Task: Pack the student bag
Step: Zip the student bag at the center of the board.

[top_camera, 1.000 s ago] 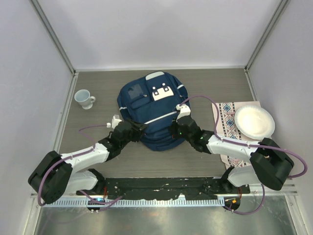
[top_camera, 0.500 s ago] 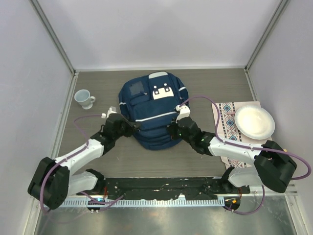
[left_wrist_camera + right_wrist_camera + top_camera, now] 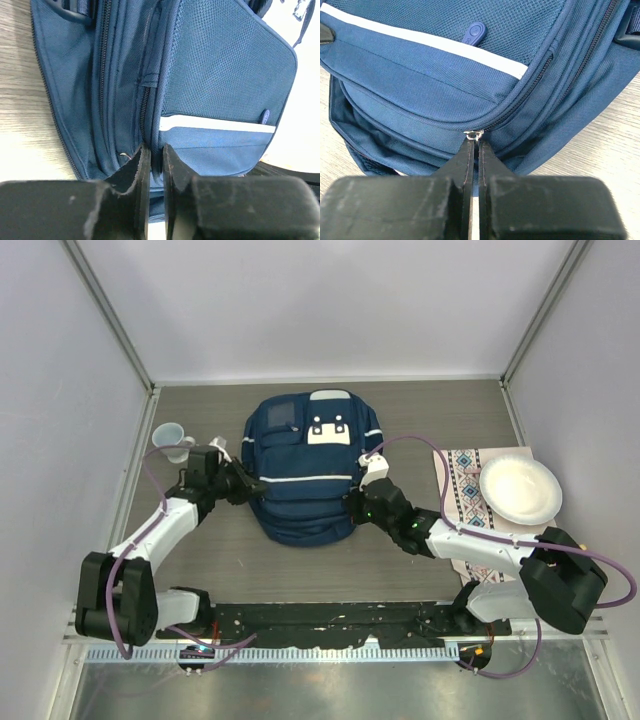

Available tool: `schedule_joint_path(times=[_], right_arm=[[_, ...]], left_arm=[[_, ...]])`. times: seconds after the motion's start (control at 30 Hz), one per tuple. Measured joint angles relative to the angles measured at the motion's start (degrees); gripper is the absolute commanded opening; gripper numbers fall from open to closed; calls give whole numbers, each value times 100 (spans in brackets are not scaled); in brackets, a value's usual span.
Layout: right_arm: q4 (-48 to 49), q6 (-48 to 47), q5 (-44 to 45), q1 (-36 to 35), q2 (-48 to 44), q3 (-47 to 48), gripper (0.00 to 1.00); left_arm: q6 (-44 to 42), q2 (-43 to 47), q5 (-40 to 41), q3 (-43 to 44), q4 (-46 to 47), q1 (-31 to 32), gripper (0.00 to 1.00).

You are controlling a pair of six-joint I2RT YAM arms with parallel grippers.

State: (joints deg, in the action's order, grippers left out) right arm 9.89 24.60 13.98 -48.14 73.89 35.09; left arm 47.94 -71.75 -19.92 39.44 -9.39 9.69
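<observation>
The student bag [image 3: 305, 465], navy with thin white stripes and a white patch, lies flat in the middle of the table. My left gripper [image 3: 243, 484] is at its left side. In the left wrist view it [image 3: 154, 156] is opening slightly around a fold of the bag's fabric [image 3: 150, 100] beside a zipper seam. My right gripper [image 3: 356, 506] is at the bag's near right corner. In the right wrist view it [image 3: 475, 145] is shut on a small metal zipper pull [image 3: 474, 134] at the end of a curved zipper.
A white cup [image 3: 170, 437] stands at the far left, close to my left wrist. A white plate [image 3: 520, 490] rests on a patterned cloth [image 3: 460, 485] to the right of the bag. Enclosure walls border the table on three sides.
My left gripper has shut on the bag's left side and begun to open again, and that arm has swung left and away from the bases. The bag has turned slightly. The right gripper has kept its grip.
</observation>
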Motion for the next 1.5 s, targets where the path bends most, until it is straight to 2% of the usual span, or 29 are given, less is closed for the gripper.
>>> schedule_joint_path(times=[0.03,0.1,0.2,0.37,0.4,0.7,0.83,0.97,1.27,1.5], right_arm=[[4,0,-24,0,0,0,1],[-2,0,-44,22,0,-2,1],[-13,20,-63,52,0,-13,1],[-4,66,-79,59,2,-20,1],[-4,70,-81,59,7,-20,1],[2,127,-85,66,42,-20,1],[4,173,-85,63,44,-20,1],[15,219,-87,63,74,-20,1],[17,282,-85,63,76,-20,1],[20,299,-92,66,76,-20,1]], left_arm=[[2,0,-31,0,-4,-31,47],[-13,0,-63,-15,13,-79,67],[278,33,-68,-186,302,-190,81],[789,531,59,-651,411,-221,90],[883,697,109,-710,396,-221,98],[1768,2472,780,-1021,225,-192,100],[2179,2837,1115,-1231,155,24,100],[2527,2767,1550,-1250,111,560,100],[3434,2229,3130,-1250,474,2592,100],[4061,1102,3648,-1222,1108,2973,95]])
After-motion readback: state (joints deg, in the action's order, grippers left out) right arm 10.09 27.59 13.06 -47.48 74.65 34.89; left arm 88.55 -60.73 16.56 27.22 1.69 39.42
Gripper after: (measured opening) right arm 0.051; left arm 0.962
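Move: The student bag's near rim, where the left hand grips next, has that spot about 8 cm to the left hand's right, 4 cm back and 2 cm lower. The white stripe's middle is some 9 cm right and 1 cm ahead, level in height; the pinched zip pull is about 19 cm right, 4 cm back and 1 cm lower; the cup is roughly 21 cm left, 10 cm ahead and 5 cm lower. From the right hand, the rim spot is about 11 cm left, level fore and aft and 1 cm lower. The bag's left corner is let go as the left fingers open wide. The left hand rises about 6 cm while drifting back and left, then crosses some 10 cm right and comes down over the near rim, turning roughly 20 degrees counter-clockwise; any new touch can't be seen. The right hand stays in place, still pinching the zip pull. ##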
